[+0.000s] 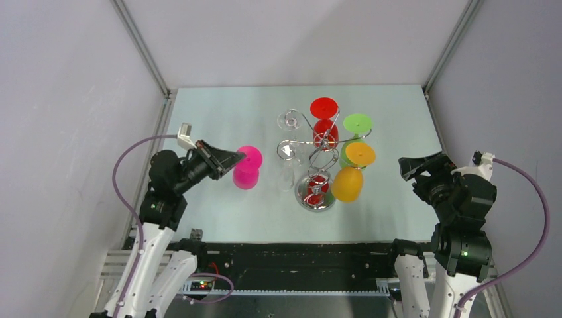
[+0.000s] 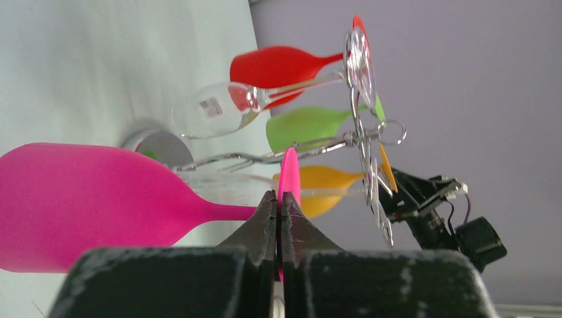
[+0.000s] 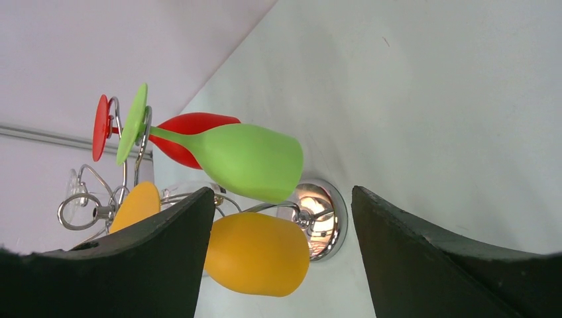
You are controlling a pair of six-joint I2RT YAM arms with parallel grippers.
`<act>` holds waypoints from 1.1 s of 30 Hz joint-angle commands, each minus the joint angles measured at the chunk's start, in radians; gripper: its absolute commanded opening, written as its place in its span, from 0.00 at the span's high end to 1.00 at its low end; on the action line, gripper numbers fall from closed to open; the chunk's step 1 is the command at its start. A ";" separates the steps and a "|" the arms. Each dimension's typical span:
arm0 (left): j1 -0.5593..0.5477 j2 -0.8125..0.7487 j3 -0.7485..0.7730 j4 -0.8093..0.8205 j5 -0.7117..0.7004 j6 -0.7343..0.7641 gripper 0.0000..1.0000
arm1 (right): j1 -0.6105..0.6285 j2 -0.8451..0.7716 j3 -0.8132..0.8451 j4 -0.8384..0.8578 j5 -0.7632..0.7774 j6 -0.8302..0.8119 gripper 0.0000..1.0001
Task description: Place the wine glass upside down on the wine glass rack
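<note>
My left gripper [image 1: 236, 159] is shut on the round foot of a pink wine glass [image 1: 246, 173], which it holds upside down left of the wine glass rack [image 1: 317, 199]. In the left wrist view the fingertips [image 2: 279, 197] pinch the thin pink foot edge-on, and the pink bowl [image 2: 86, 205] fills the left side. The chrome rack [image 2: 361, 132] is apart from the pink glass. My right gripper [image 1: 414, 165] hovers open to the right of the rack with nothing between its fingers [image 3: 283, 190], facing the mirrored base [image 3: 325, 222].
Red [image 1: 325, 129], green [image 1: 356, 126] and orange [image 1: 349, 182] glasses hang upside down on the rack's right side. Clear glasses [image 1: 289, 120] hang on its left side. Grey walls enclose the table on three sides.
</note>
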 commanded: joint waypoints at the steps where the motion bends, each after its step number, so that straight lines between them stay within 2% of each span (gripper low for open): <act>1: -0.043 -0.023 0.043 -0.061 0.044 0.027 1.00 | -0.005 0.004 0.035 -0.009 0.034 -0.023 0.20; 9: -0.063 -0.008 0.127 -0.061 0.152 0.076 1.00 | -0.005 0.025 0.035 0.011 0.052 -0.016 0.20; 16: -0.040 0.002 0.177 -0.063 0.071 0.166 1.00 | -0.005 0.075 0.085 0.087 -0.048 -0.036 0.18; 22: 0.026 0.119 0.382 -0.062 0.004 0.240 1.00 | -0.004 0.190 0.252 0.114 -0.125 -0.075 0.18; 26: 0.030 0.222 0.552 -0.049 -0.005 0.268 1.00 | 0.002 0.266 0.371 0.143 -0.249 -0.085 0.18; 29: 0.018 0.287 0.695 -0.032 -0.003 0.278 1.00 | 0.017 0.324 0.475 0.167 -0.374 -0.084 0.18; 33: -0.055 0.402 0.885 -0.023 0.010 0.275 1.00 | 0.069 0.389 0.576 0.208 -0.451 -0.059 0.18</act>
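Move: The left hand already holds the pink wine glass upside down by its foot end. The free hook on the rack's near side lies about 17 cm to its right, 8 cm back and 8 cm above. The rack's hub is about 8 cm farther out than that hook; the nearer clear glass hangs roughly 10 cm right of the hand and 3 cm back, the yellow glass some 24 cm right and 4 cm back. From the empty right hand the same hook is about 19 cm left, 3 cm back and 6 cm higher. Keeping its pinch on the pink glass at the foot end, the left hand first eases back about 3 cm and slightly right, then climbs about 20 cm beside the rack's left side, coming forward again by some 5 cm while the fingers tip upward nearly 30 degrees. The open, empty right hand waits and then also rises, about 15 cm, drifting left and a little forward as its fingers tip up and turn counter-clockwise. ##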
